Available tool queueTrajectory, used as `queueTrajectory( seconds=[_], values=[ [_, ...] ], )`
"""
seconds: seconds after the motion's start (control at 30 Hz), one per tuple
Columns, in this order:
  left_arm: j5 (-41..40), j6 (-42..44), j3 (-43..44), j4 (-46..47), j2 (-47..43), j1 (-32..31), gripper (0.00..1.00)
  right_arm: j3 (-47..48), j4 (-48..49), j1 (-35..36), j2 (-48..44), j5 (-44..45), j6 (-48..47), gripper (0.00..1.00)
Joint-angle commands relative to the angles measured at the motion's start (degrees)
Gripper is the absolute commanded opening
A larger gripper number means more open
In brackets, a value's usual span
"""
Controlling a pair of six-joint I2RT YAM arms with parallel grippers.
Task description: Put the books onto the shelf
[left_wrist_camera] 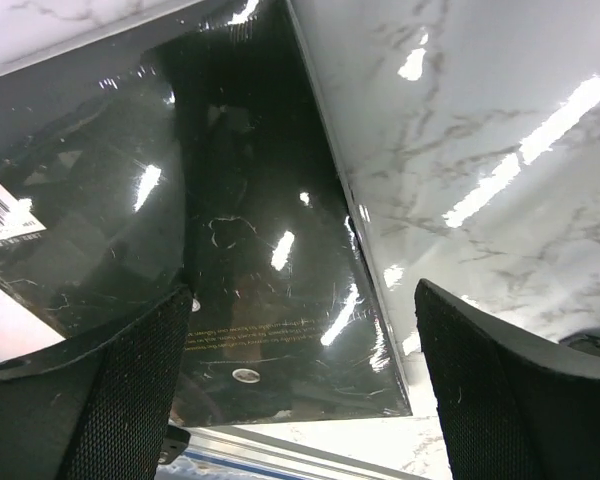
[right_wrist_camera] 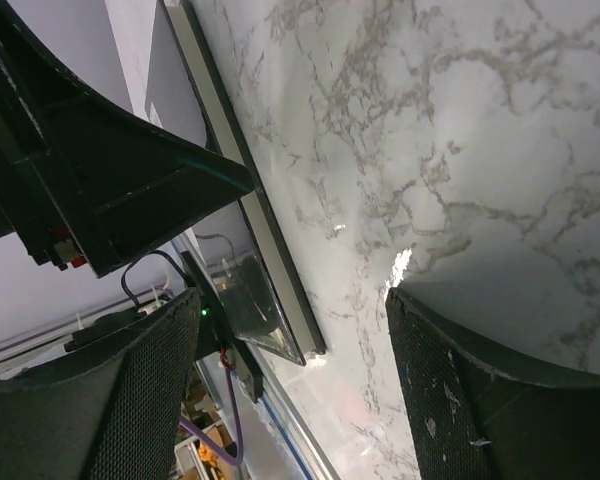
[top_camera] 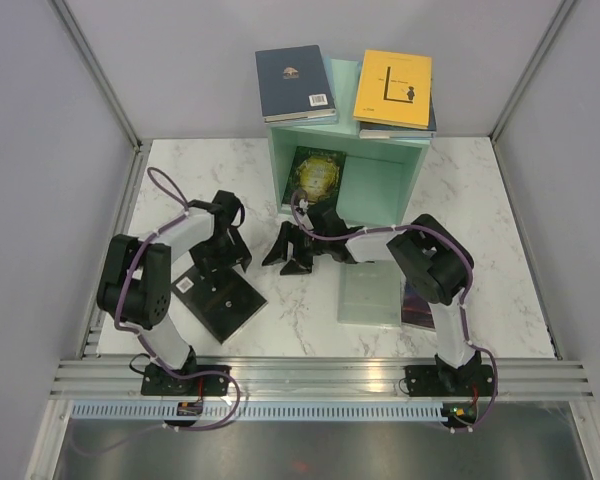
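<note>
A black book (top_camera: 220, 300) lies flat on the table in front of the left arm. My left gripper (top_camera: 218, 270) hovers just above it, open; in the left wrist view the glossy black book (left_wrist_camera: 260, 250) fills the space between and beyond the fingers (left_wrist_camera: 110, 400). My right gripper (top_camera: 285, 255) is open over bare marble, with nothing between its fingers (right_wrist_camera: 480, 400). The mint-green shelf (top_camera: 390, 180) stands at the back with a dark gold-patterned book (top_camera: 318, 178) inside. A navy book (top_camera: 295, 83) and a yellow book (top_camera: 393, 88) lie on top of it.
A pale green book (top_camera: 370, 295) lies over a dark book (top_camera: 418, 306) beside the right arm's base. More books sit under the yellow one. In the right wrist view the left arm (right_wrist_camera: 100, 180) is close by. Metal rails edge the table.
</note>
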Motion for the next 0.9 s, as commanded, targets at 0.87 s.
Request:
queueTrajectory(
  seconds=[0.87],
  values=[
    [-1.75, 5.96, -9.72, 5.29, 0.21, 24.91, 0.9, 2.01, -4.76, -0.98, 1.7, 2.09, -2.59, 0.8]
  ],
)
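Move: The black book lies under the left hand: its middle is about 4 cm back and 1 cm to the left, 1 cm below, and its barcode label is some 9 cm left and 2 cm back. The mint shelf stands about 30 cm right and 23 cm ahead of the left hand; the grey-green book is 34 cm right, 4 cm back. From the right hand, the black book is some 13 cm left and 7 cm back. The left hand's finger comes off the black book's cover near its right edge. The hand lifts about 7 cm, easing slightly forward at first, then swings some 12 cm left and a little back, turning about 20 degrees counter-clockwise. It drops to its old height with open fingers straddling the barcode end, one finger down on the cover. ##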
